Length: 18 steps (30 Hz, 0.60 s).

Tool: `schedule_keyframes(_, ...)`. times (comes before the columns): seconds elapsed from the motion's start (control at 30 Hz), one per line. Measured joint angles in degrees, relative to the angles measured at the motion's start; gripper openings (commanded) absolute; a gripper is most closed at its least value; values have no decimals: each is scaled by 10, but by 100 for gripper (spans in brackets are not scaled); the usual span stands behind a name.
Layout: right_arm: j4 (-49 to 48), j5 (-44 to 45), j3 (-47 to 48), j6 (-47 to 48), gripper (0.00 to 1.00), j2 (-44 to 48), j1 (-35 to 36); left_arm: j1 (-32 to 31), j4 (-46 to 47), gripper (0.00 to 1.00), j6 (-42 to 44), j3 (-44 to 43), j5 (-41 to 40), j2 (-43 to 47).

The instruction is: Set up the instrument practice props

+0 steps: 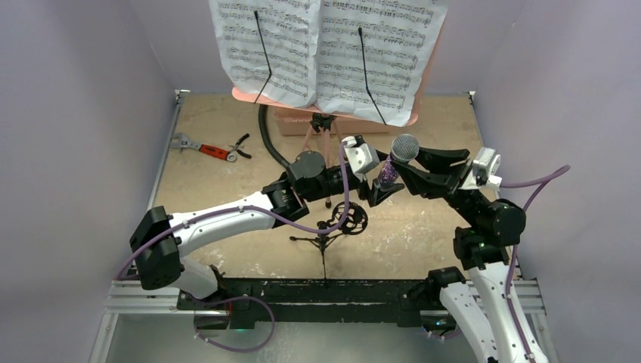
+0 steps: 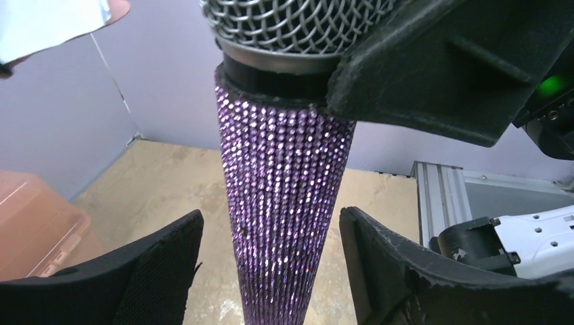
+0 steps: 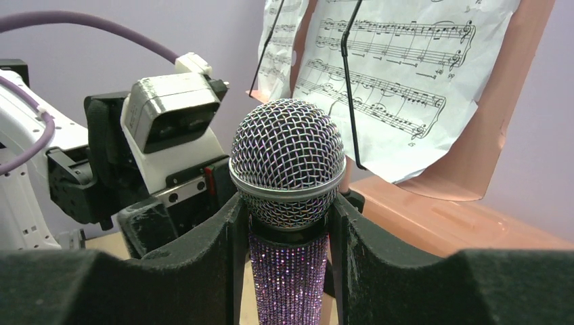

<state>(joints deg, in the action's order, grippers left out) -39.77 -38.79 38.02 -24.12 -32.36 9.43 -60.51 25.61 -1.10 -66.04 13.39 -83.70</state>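
Note:
The purple glittery microphone (image 1: 388, 173) with its grey mesh head (image 1: 405, 147) is held upright above the table, in front of the pink music stand (image 1: 248, 95). My right gripper (image 1: 406, 163) is shut on it just under the head; the right wrist view shows its pads pressed on both sides of the microphone (image 3: 288, 152). My left gripper (image 1: 380, 186) is open around the lower body, and the left wrist view shows a gap on each side of the microphone (image 2: 284, 189). White sheet-music pages (image 1: 325, 45) rest on the stand. The small black tripod mic stand (image 1: 332, 227) sits below.
A pink translucent box (image 1: 296, 121) stands behind the music stand's pole. A red-handled wrench (image 1: 198, 147) and pliers (image 1: 240, 147) lie at the back left. A black hose (image 1: 270, 144) curves down beside them. Purple walls close in three sides.

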Motion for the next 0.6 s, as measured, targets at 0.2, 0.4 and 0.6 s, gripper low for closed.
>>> schedule_keyframes(0.2,-4,-2,2,-3,0,-2,0,-6,27,52,-23,-11,4,-13)
schedule_keyframes(0.4,2,1,2,-4,0,-3,0,-7,50,18,-43,-12,7,-13)
schedule_keyframes(0.6,22,0,7,4,37,-3,2,-7,36,0,-45,-12,2,-11)
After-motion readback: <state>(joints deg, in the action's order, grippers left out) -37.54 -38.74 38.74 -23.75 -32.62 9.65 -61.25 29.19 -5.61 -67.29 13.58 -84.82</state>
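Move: The microphone hangs head-up from the right hand, which already grips its neck; the middle of the microphone handle is some 9 cm below that hand and about 3 cm to its left. That handle already stands between the left hand's open fingers, its middle about 1 cm to the right and 3 cm below. Also from the left hand, the small black tripod is roughly 10 cm left, 4 cm back and 30 cm below; the music stand's desk is about 25 cm ahead, 12 cm left and 5 cm above. With its fingers pointing right around the sparkly handle, the left hand rises about 2 cm towards the microphone's head, easing about 1 cm to the right early on and tipping its fingertips up some 5 degrees. As it goes its fingers close from wide open to pinch the upper handle from both sides just below the right hand, which stays in place and keeps its grip on the neck. ##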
